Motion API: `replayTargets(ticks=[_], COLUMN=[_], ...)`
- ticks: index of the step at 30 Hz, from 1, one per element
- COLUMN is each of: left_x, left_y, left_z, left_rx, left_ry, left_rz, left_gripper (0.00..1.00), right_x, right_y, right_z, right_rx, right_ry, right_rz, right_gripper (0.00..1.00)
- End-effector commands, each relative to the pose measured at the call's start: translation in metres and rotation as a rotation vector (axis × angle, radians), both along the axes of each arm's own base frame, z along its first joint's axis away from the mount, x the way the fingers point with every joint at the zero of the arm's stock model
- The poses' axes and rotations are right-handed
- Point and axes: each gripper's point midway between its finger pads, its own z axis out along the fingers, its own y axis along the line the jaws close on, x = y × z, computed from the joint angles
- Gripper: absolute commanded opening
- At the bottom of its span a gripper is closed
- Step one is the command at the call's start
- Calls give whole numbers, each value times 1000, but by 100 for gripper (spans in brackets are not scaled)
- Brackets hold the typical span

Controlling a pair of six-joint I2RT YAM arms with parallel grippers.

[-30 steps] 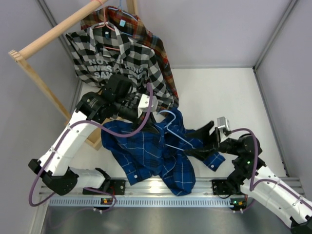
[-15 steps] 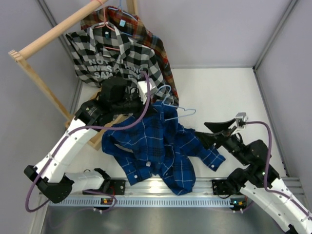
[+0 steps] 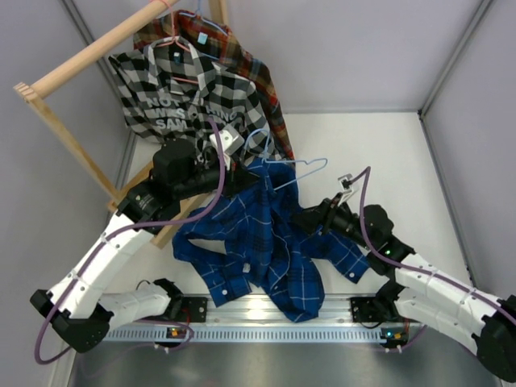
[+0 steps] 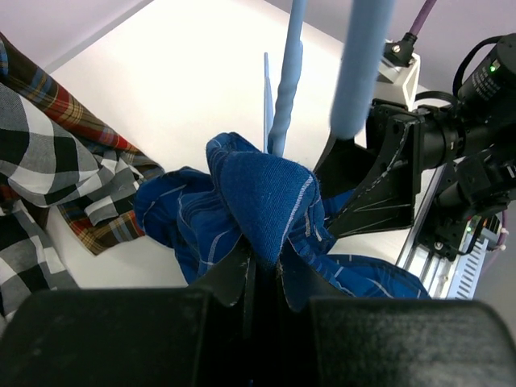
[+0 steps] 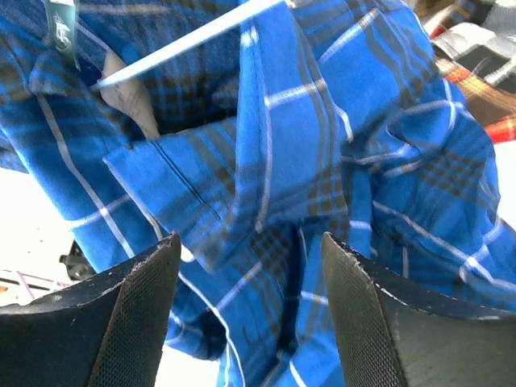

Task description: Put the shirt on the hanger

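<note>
The dark blue plaid shirt hangs bunched from my left gripper, its lower part lying on the white table. The left gripper is shut on a fold of the shirt near the collar. The light-blue wire hanger sticks out of that fold, up and to the right; its wires rise just past the pinched cloth. My right gripper is open at the shirt's right side. In the right wrist view its open fingers frame the plaid cloth, with a hanger wire crossing above.
A wooden rack stands at the back left with a black-and-white checked shirt and a red-brown plaid shirt on it. Grey walls close in the table on both sides. A metal rail runs along the near edge.
My left gripper has moved the shirt and hanger towards the back. My right arm has come down and now has its open fingers at the shirt.
</note>
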Motion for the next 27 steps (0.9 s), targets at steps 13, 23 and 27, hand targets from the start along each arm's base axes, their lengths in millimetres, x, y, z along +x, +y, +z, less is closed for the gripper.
replayTargets(ticks=[13, 23, 27], left_x=[3, -14, -18], left_y=[-9, 17, 25], left_z=[35, 20, 0], left_rx=[-168, -100, -50], left_ry=[-69, -78, -42], left_rz=[4, 49, 70], left_gripper=[0, 0, 0], right_x=[36, 85, 95], right_y=[17, -47, -52], right_z=[37, 22, 20], right_rx=[125, -32, -83], right_ry=[-136, -34, 13], right_rz=[-70, -326, -286], right_gripper=[10, 0, 0])
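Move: The shirt's loose upper edge lies some 3 cm ahead of the right hand's open fingers, 1 cm left and about 1 cm lower. The collar bunch in the left hand is roughly 9 cm ahead, 8 cm left and 9 cm above the right hand; the hanger's free end stands about 12 cm ahead, 5 cm right and 10 cm up. From the left hand, that loose edge is around 6 cm back, 7 cm right and 10 cm below. The shirt's loose edge is pinched as the right hand eases about 3 cm forward and shuts on it; the right hand then carries it some 5 cm farther forward and 5 cm right, rising a little late, towards the hanger's free end, turning about 15 degrees clockwise. The left hand keeps its grip on the collar bunch and finally draws about 2 cm back and left, away from the right hand. ##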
